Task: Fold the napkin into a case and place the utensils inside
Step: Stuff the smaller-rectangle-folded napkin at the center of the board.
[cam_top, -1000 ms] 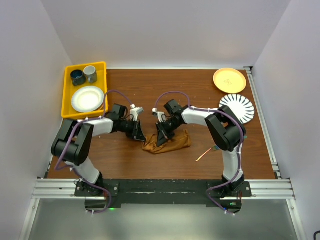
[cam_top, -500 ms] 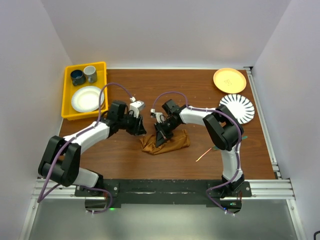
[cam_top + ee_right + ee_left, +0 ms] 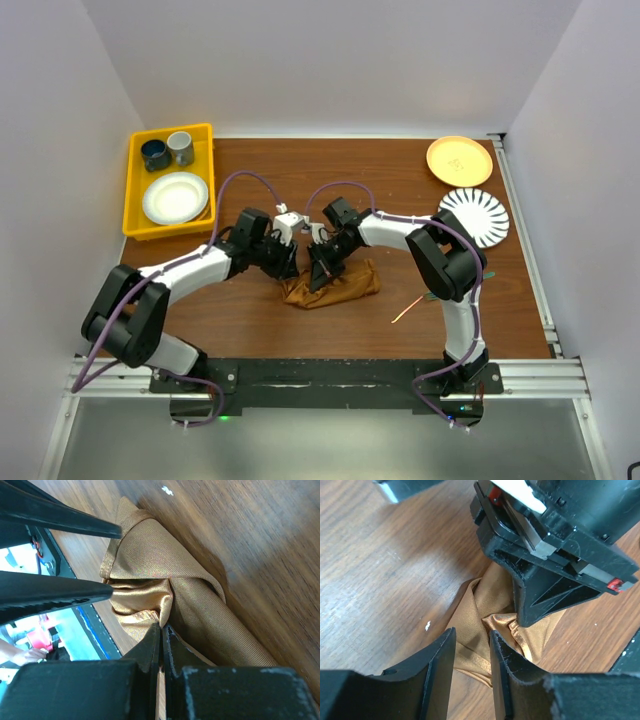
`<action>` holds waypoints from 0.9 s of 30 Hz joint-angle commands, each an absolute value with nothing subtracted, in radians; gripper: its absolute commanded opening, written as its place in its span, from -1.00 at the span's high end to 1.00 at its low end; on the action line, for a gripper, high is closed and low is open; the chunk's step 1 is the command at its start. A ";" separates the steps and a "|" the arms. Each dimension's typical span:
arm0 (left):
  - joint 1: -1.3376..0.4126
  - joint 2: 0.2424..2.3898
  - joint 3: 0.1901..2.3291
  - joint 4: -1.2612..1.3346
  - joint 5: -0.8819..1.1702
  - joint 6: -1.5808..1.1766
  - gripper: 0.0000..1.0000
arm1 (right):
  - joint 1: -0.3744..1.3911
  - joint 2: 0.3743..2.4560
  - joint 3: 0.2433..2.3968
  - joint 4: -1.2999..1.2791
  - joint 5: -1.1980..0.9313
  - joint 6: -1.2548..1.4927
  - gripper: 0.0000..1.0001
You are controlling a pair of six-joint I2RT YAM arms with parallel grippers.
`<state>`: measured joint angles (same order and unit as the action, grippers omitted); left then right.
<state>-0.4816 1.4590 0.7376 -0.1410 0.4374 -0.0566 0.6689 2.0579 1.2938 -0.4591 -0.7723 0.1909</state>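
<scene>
The napkin (image 3: 340, 285) lies as a crumpled rust-brown heap on the wooden table; no case is in view. My right gripper (image 3: 318, 276) is at its left end, shut on a raised fold of the cloth (image 3: 161, 626). My left gripper (image 3: 289, 263) comes in from the left, just beside the heap. It is open (image 3: 472, 636), its fingers either side of the napkin's (image 3: 480, 605) edge and gripping nothing. One thin copper-coloured utensil (image 3: 405, 310) lies on the table right of the napkin, near the right arm.
A yellow tray (image 3: 133, 190) at the back left holds two cups and a white plate. An orange plate (image 3: 459, 160) and a striped white plate (image 3: 474, 216) sit at the back right. The two grippers are very close together over the napkin's left end.
My left gripper has opened and risen slightly at the napkin's left edge. My right gripper has stayed shut on the fold, nearly still.
</scene>
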 commanded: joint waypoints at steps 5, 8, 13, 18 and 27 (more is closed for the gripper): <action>-0.526 1.457 0.710 -0.084 0.364 -0.005 0.22 | 0.676 2.065 1.328 -0.453 -0.765 0.210 1.00; -0.537 1.460 0.703 -0.078 0.350 0.031 0.23 | 0.676 2.068 1.331 -0.448 -0.772 0.218 1.00; -0.557 1.477 0.719 -0.090 0.328 0.044 0.31 | 0.675 2.065 1.331 -0.433 -0.785 0.235 1.00; -0.564 1.494 0.733 -0.112 0.313 0.057 0.40 | 0.675 2.062 1.341 -0.428 -0.793 0.239 1.00; -0.568 1.477 0.724 -0.109 0.313 0.075 1.00 | 0.675 2.074 1.399 -0.466 -0.790 0.198 1.00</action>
<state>-0.5598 1.4944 0.7090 -0.1268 0.3222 0.0479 0.6697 2.0647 1.3308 -0.4538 -0.7769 0.2199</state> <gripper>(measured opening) 0.036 0.015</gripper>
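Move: The left hand, fingers partly open, hangs some 3 cm above the napkin's left end, which lies about 2 cm back and 1 cm to the right of it. That end is level and some 5 cm to the left of the right hand, whose shut fingers already pinch the bunched fold; the napkin's middle lies about 4 cm to the right of the right hand, and the gold utensil handle some 21 cm to its right and 4 cm back. The left hand sinks about 2.5 cm onto the napkin's left end, easing back towards the base by about 1 cm as the wrist tips its fingers some 10 degrees steeper, then shuts its part-open fingers at the bottom to pinch the folded edge beside the right gripper. The right hand keeps its fingers shut on the bunched fold and nearly stays in place, creeping about 1 cm up, forward and left, mostly just as the left fingers finish closing. ##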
